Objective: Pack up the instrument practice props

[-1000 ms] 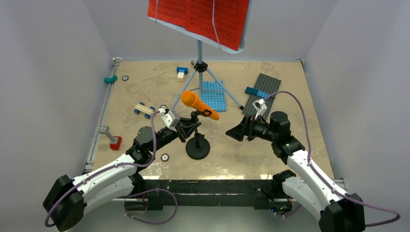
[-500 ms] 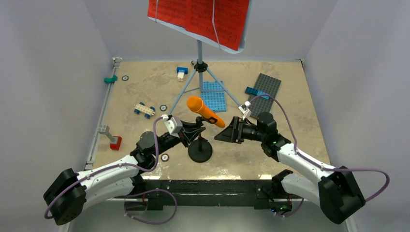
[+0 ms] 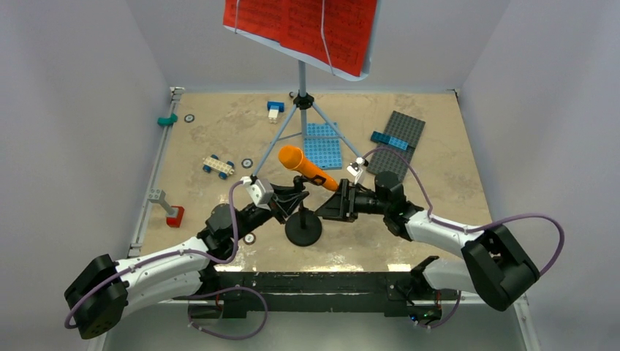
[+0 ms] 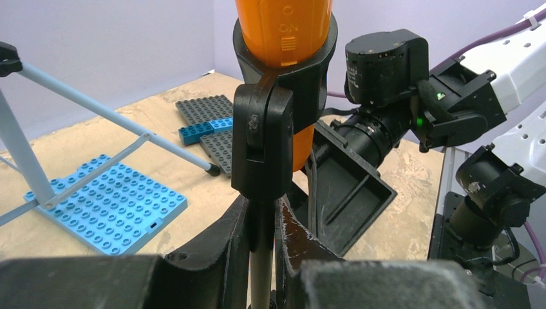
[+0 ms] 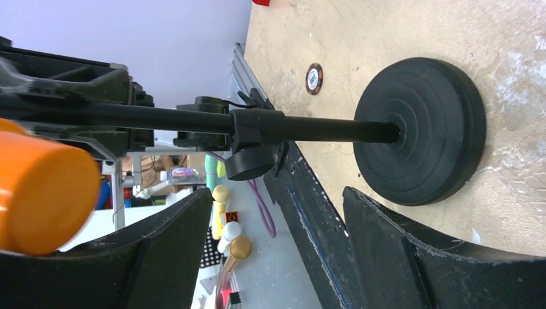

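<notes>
The orange toy microphone [image 3: 305, 167] tilts in the clip of its short black stand, whose round base [image 3: 303, 229] rests on the table. My left gripper [image 3: 292, 201] is shut on the stand's thin pole [image 4: 262, 257] just under the clip, with the microphone [image 4: 283, 29] right above. From the right, my right gripper [image 3: 330, 207] stands open and level, its tips close to the pole [image 5: 309, 127] without touching; nothing lies between them [image 5: 278, 193]. Behind, the pale-blue music stand [image 3: 301, 80] stands upright on pale-blue tripod legs, holding red sheet-music pages [image 3: 300, 25].
A blue studded plate [image 3: 322, 145] lies under the tripod legs and a grey one [image 3: 398, 139] to its right. A small wheeled brick car [image 3: 218, 166], a red and grey piece [image 3: 175, 216], a teal piece [image 3: 168, 119] and a blue brick [image 3: 275, 109] lie to the left.
My right gripper has travelled left, up to the microphone stand, its jaws narrowing slightly. My left gripper has shifted the stand a little to the right and kept its hold.
</notes>
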Available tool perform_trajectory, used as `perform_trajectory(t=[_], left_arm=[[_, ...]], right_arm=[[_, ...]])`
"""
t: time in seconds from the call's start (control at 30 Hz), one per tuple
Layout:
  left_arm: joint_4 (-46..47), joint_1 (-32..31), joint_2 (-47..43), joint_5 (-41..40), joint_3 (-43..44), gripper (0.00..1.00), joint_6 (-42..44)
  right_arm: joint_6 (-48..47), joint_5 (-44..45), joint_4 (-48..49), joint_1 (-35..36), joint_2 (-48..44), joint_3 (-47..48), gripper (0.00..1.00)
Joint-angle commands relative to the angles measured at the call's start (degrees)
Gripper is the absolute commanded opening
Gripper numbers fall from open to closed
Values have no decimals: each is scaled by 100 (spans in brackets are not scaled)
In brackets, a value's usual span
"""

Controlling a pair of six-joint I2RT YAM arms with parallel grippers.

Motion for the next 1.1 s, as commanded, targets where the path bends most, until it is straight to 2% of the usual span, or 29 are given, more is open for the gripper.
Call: perform_trajectory(t=[0.0, 0.27, 0.4, 0.73, 0.9, 1.0, 1.07], left_arm=[[-29, -208, -39, -208, -114, 0, -317], [-49, -602, -9, -626, -158, 0, -84], [-59, -717, 4, -825, -170, 0, -40], [-17, -770, 39, -839, -173, 0, -22], [-35, -788, 26, -870, -158, 0, 0], [-86, -798, -8, -984, -158, 0, 13], [-130, -812, -37, -1075, -164, 0, 21]], right_arm=[[111, 55, 330, 181, 203, 264, 78], [814, 102, 1444, 218, 636, 174, 74], [1042, 110, 1788, 225, 848, 195, 68], [1195, 137, 1891, 236, 1111, 309, 52], [1177, 127, 1882, 276, 1131, 415, 38], [1130, 50, 1889, 287, 1140, 381, 39], [1149, -74, 2018, 289, 1180, 331, 46]])
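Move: My left hand already grips the stand's pole under the clip; the pole's clamp knob is about 9 cm below it and 1 cm back and to its right. From my open right hand the knob lies roughly 5 cm left, 2 cm forward and 1 cm higher. The stand's round base sits some 6 cm left, 2 cm forward and 9 cm below my right hand, and the orange microphone hangs 4 cm forward, 2 cm left and 14 cm above it. I ease my right hand about 3 cm left and a bit forward towards the clamp knob, dipping slightly before coming up, its fingertips tilting up some 5 degrees, and narrow its fingers to about half their starting gap, one above and one below the knob. My left hand keeps its grip on the pole, turning a few degrees and settling nearly 1 cm back. ##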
